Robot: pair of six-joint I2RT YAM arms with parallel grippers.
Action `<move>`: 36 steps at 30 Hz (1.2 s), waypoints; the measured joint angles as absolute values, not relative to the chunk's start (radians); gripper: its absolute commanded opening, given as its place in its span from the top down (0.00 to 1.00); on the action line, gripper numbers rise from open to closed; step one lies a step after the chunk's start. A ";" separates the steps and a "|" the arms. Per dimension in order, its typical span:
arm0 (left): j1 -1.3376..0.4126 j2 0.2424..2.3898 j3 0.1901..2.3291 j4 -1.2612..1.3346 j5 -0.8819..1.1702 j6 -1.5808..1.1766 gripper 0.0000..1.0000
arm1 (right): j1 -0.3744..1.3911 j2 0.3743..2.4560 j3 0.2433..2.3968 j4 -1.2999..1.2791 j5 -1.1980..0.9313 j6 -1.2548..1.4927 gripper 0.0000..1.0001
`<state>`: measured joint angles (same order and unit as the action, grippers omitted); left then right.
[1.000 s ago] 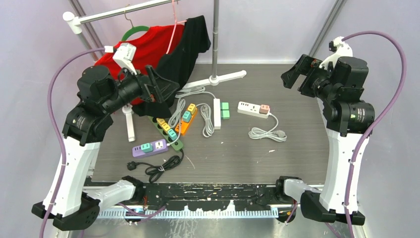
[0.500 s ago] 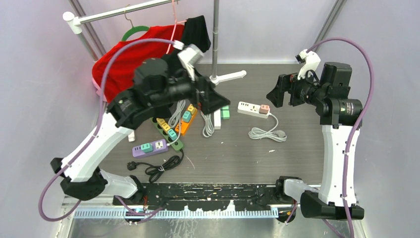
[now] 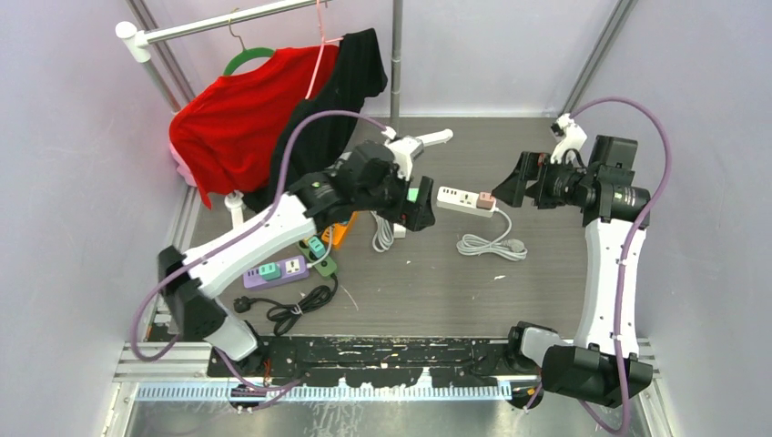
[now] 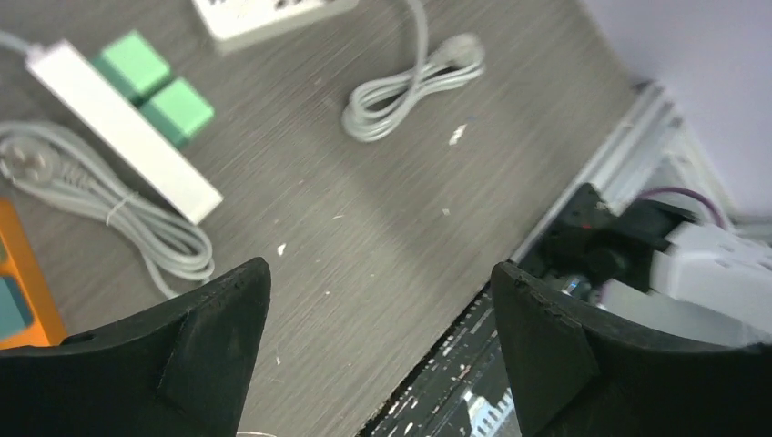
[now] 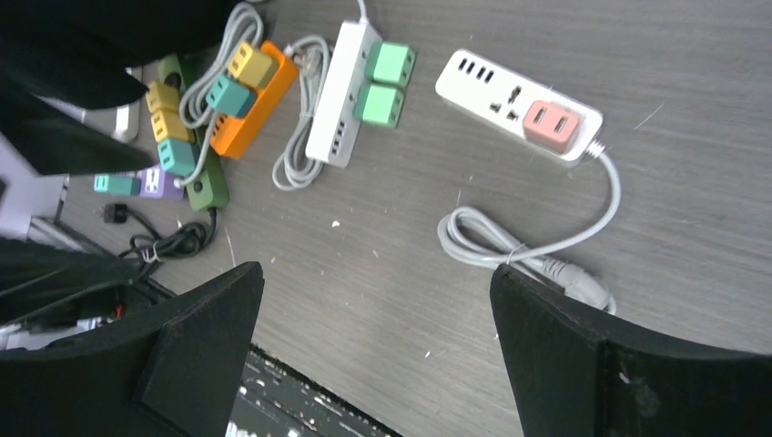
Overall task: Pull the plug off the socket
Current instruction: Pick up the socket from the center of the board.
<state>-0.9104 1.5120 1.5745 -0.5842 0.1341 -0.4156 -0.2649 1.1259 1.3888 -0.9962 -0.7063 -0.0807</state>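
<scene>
A white power strip lies right of centre on the table with a pink plug seated in its right end. The right wrist view shows the same strip and pink plug ahead of my right gripper, which is open and empty. From above, that right gripper hovers just right of the plug. My left gripper hangs by the strip's left end. It is open over bare table, and the strip's edge shows there.
The strip's grey cord coil lies in front of it. A long white strip with two green plugs lies left of it. Orange, dark green and purple strips lie further left. A clothes rack stands behind.
My left arm has swung from the back left across to the middle, ending beside the white strip. My right arm has lowered and moved left toward the pink plug.
</scene>
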 measured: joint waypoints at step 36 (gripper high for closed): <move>-0.709 2.225 1.968 -0.845 0.024 -0.522 0.33 | -0.266 1.106 1.073 -0.963 -0.825 -0.205 0.00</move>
<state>-0.7094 2.2246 1.9678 -0.8452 0.0238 -0.5220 -0.2657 1.1061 1.0733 -0.9627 -0.8249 -0.2047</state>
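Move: Some 15 cm ahead of the left hand, 4 cm to its left and 28 cm below stands the socket, the white strip with green plugs. From that hand, at the same depth, the green plugs lie 16 cm straight ahead, the grey cord 12 cm ahead and 9 cm left, and the white strip with the pink plug 17 cm ahead and 12 cm right. From the right hand the socket lies about 11 cm ahead, 23 cm left and 29 cm below. Diving some 20 cm down and 13 cm forward towards the socket, the left hand tips its fingers about 40 degrees to point steeply down; it hangs briefly low over the strip, then sinks a little more while the fingers narrow but stay open. The right hand, wide open, sinks about 9 cm and eases back slightly. ##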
